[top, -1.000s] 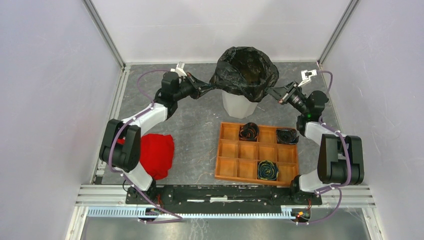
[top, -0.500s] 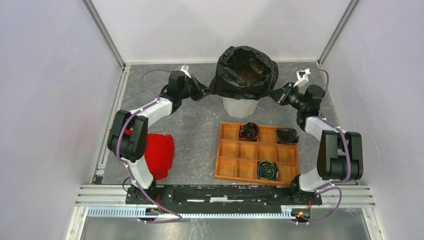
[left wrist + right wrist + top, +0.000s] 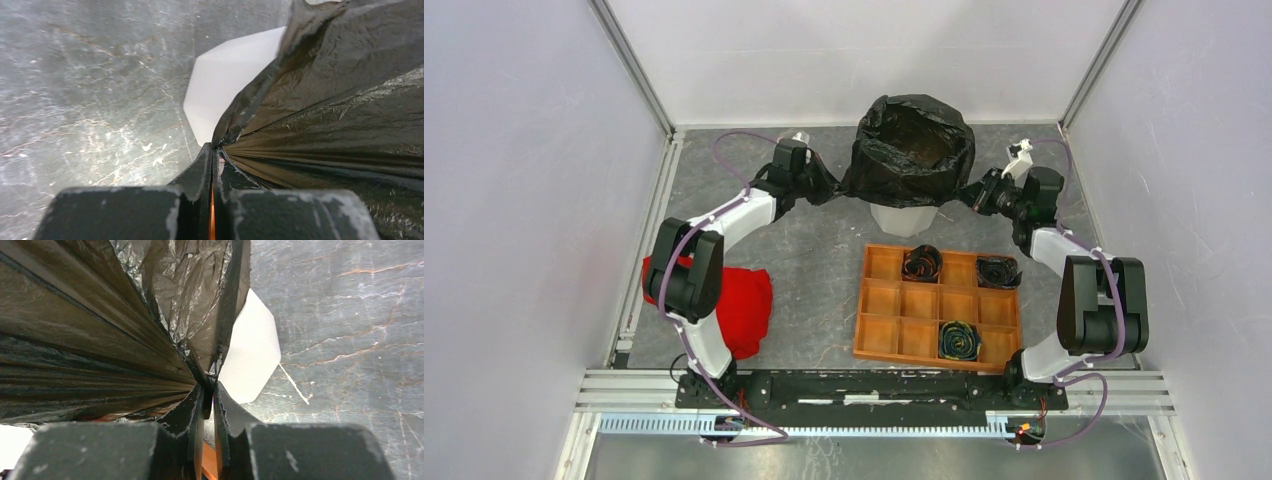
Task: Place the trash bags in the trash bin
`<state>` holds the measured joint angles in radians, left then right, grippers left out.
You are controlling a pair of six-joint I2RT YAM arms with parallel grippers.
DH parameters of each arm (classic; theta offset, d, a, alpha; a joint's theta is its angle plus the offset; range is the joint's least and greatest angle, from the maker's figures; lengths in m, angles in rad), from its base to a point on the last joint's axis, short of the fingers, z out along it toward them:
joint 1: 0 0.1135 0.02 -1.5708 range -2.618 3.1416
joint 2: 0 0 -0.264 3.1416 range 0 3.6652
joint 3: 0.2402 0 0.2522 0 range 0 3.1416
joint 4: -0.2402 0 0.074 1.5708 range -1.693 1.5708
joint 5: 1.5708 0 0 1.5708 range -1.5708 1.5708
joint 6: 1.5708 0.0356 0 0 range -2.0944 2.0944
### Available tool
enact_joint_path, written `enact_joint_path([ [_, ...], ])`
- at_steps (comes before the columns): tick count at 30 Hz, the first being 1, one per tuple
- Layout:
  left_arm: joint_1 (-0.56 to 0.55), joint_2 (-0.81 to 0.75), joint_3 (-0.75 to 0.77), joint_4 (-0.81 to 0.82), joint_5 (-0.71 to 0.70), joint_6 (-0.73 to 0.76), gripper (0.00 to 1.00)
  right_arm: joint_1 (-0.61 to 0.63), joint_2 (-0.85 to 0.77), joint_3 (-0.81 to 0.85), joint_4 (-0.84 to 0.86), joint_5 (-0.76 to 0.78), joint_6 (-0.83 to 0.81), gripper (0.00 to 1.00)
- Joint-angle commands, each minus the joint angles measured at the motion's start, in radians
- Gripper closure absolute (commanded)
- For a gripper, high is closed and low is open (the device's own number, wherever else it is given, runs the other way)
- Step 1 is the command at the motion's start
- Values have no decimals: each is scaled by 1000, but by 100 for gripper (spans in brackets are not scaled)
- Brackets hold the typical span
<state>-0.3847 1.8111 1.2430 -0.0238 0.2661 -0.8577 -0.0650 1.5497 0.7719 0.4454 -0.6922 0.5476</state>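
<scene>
A crinkled black trash bag (image 3: 914, 150) is draped open over the top of the white faceted trash bin (image 3: 904, 215), hiding its rim. My left gripper (image 3: 832, 187) is at the bag's left edge, shut on a pinch of film. In the left wrist view the trash bag (image 3: 340, 100) fans out from the left gripper (image 3: 214, 146), with the trash bin (image 3: 225, 90) behind. My right gripper (image 3: 972, 192) is at the right edge. In the right wrist view the trash bag (image 3: 100, 340) still converges taut into the right gripper (image 3: 209, 385), with a narrow slit lower between the fingers, beside the trash bin (image 3: 250, 355).
An orange-brown compartment tray (image 3: 879, 330) lies in front of the bin, with three rolled dark bundles (image 3: 921, 263) in separate cells. A red cloth (image 3: 739, 310) sits beside the left arm's base. Frame rails run along the left, right and near table edges.
Both grippers have moved inward and down toward the bin, drawing the bag's skirt lower over it. The right fingers have parted by a sliver.
</scene>
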Motion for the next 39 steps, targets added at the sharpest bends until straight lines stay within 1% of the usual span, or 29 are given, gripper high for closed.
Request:
enact_joint_path([
  [1,3,8,72,-108,-97,115,98,2,7,59,-59,51,-76,83],
  [6,2,21,78,-142,-116,139,98,2,-7,98,-184,129,-167,80],
  [8,2,30,86,-150,-111,144,98,2,-19,116,-238,163,-201,76],
  [11,1,47,104,-169,-110,154,98,1,-38,145,-311,223,-253,74],
  [13,-1,58,118,-186,-108,159,98,0,-43,159,-342,249,-272,71],
  [16,-4,59,117,-188,-111,161,98,1,-31,176,-369,244,-278,61],
  [18,-4,57,115,-194,-117,164,98,1,-33,176,-380,240,-283,62],
  [21,-3,54,116,-205,-127,172,98,1,-49,173,-395,281,-301,63],
  [23,-3,47,116,-211,-126,172,98,-10,-57,189,-420,292,-313,61],
  [24,-4,42,113,-210,-124,170,98,-19,-69,188,-415,291,-303,57],
  [26,-4,31,109,-205,-121,166,98,-52,-98,169,-353,236,-244,45],
  [28,-4,23,113,-207,-117,167,98,-97,-108,162,-272,159,-153,41],
  [30,-3,19,118,-209,-106,164,98,-123,-93,186,-223,120,-100,35],
  [32,-4,17,120,-204,-84,154,98,-124,-55,233,-184,70,-58,32],
  [34,-4,14,119,-195,-66,144,98,-124,0,259,-95,23,23,30],
  [36,-6,8,118,-191,-60,135,98,-124,69,269,52,-18,130,29],
  [39,-12,4,119,-189,-50,128,98,-99,147,274,218,-48,261,29],
])
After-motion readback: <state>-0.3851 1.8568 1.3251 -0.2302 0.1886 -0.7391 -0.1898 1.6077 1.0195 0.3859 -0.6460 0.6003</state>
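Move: The trash bin, draped in the open black trash bag, stands about 15 cm right of my left hand and 3 cm farther out, its middle about level with that hand. It is some 12 cm left of my right hand and 5 cm ahead. On the table about 14 cm below my right hand, one rolled bag lies 9 cm left and 7 cm back, another 8 cm right and 8 cm back; the tray's middle is 4 cm left and 18 cm back. I spread my right fingers from nearly shut to wide, letting go of the bag's front right edge as I draw that hand right and slightly down, then sweep it forward and up beside the bag, about 9 cm up from its lowest point. My left hand keeps its pinch on the front left edge and draws it about 3 cm down and 2 cm left, rolling some 10 degrees. ##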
